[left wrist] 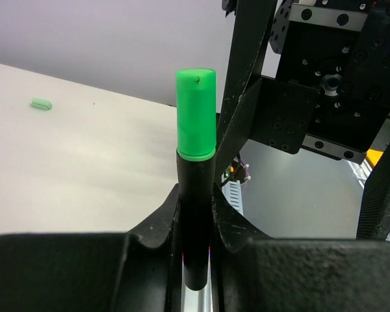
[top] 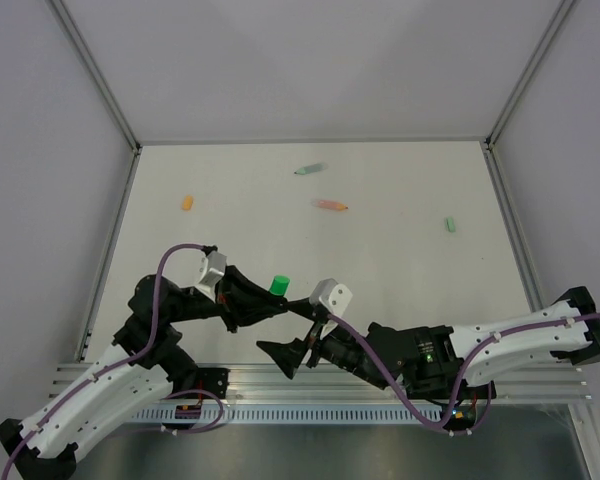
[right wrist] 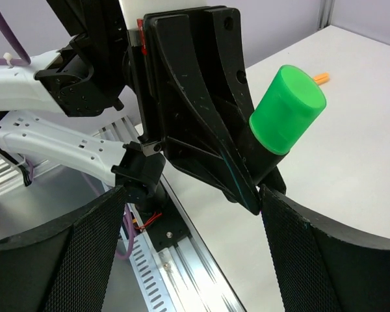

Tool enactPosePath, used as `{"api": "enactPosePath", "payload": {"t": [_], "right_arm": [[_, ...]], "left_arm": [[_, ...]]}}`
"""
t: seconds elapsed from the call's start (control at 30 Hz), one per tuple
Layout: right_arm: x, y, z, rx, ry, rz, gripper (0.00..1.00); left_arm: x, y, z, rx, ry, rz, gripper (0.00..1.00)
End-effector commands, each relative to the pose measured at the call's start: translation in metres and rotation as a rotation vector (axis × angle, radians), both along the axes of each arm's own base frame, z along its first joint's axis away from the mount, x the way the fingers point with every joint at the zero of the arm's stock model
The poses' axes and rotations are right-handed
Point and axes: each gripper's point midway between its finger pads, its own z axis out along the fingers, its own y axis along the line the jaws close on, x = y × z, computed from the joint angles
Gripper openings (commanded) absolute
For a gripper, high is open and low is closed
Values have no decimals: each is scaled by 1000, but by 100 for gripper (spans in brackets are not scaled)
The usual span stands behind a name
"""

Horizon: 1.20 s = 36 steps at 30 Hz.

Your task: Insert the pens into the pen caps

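My left gripper (left wrist: pixel 196 200) is shut on the black pen (left wrist: pixel 195 227). A bright green cap (left wrist: pixel 195 114) sits on the pen's upper end; it shows in the top view too, as the green cap (top: pixel 278 286). My right gripper (right wrist: pixel 195 227) is open with nothing in it, its fingers (right wrist: pixel 84 253) spread just short of the left gripper (right wrist: pixel 201 110) and the green cap (right wrist: pixel 287 109). Far back on the table lie the mint green pen (top: pixel 308 169), the salmon pen (top: pixel 330 204), the orange cap (top: pixel 187 202) and the mint cap (top: pixel 448 225).
An aluminium rail (top: pixel 380 385) runs along the table's near edge under both arms. Frame posts (top: pixel 110 100) and pale walls enclose the white table (top: pixel 400 280). The mint cap (left wrist: pixel 41 103) lies alone on the surface in the left wrist view.
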Motion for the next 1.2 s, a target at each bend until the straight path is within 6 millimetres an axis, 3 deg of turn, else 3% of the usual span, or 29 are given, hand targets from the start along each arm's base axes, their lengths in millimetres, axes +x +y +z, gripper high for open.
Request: {"api": "enactPosePath", "payload": {"t": [0.0,0.27,0.37,0.47,0.5,0.53,0.6,0.67,0.7,0.73,0.8,0.83,0.9,0.93,1.0,1.17], "right_arm": [[-1,-6,12,-13,-1,-4,89],[20,-36,11,1,27,-128,90],[26,-48,24,23,41,-161,87],[36,-60,46,60,46,-225,77],[38,-61,46,23,19,-243,75],[42,-65,63,43,15,-264,70],[54,-72,82,30,-4,-349,33],[62,-77,97,19,-31,-400,7],[65,-75,101,13,-41,-417,0],[72,-78,117,41,-41,-434,0],[82,-63,118,-1,-56,-438,0],[95,-62,139,33,-42,-442,0],[106,-37,122,-57,-29,-435,0],[114,-36,131,-59,-23,-445,0],[114,-11,124,-98,-25,-428,0],[113,27,93,-142,12,-342,0]], "left_arm": [[10,2,13,-63,-95,58,2],[-3,10,20,-120,-147,38,2],[1,11,16,-122,-147,64,2],[6,14,11,-136,-150,104,2],[7,15,11,-143,-150,117,2],[9,14,7,-145,-146,122,2],[14,15,2,-148,-137,150,2],[18,16,-2,-145,-136,171,2],[21,17,-3,-145,-135,188,2],[22,17,-6,-142,-138,198,2],[24,18,-8,-143,-141,211,2],[25,19,-9,-145,-141,222,2],[27,21,-11,-144,-143,238,2],[26,23,-10,-149,-153,243,2],[27,23,-13,-144,-151,249,2],[22,24,-12,-151,-166,234,2]]}}
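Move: The green cap, on the black pen held upright in the left fingers, lies about 7 cm ahead of the open right hand, 1 cm to its left and some 4 cm above. From the left hand point it sits roughly 3 cm forward, neither left nor right, and 4 cm up. The black pen body, where the left fingers pinch it, is about 4 cm straight ahead of the right hand and 1 cm below. The green-capped pen stays pinched in the left fingers, carried about 3 cm forward, left and down while turning counter-clockwise. The empty right hand first backs off rightward about 5 cm and shuts fully, climbs some 15 cm while going forward and turning roughly 25 degrees clockwise, then swings back left and starts down, ending above the cap. ##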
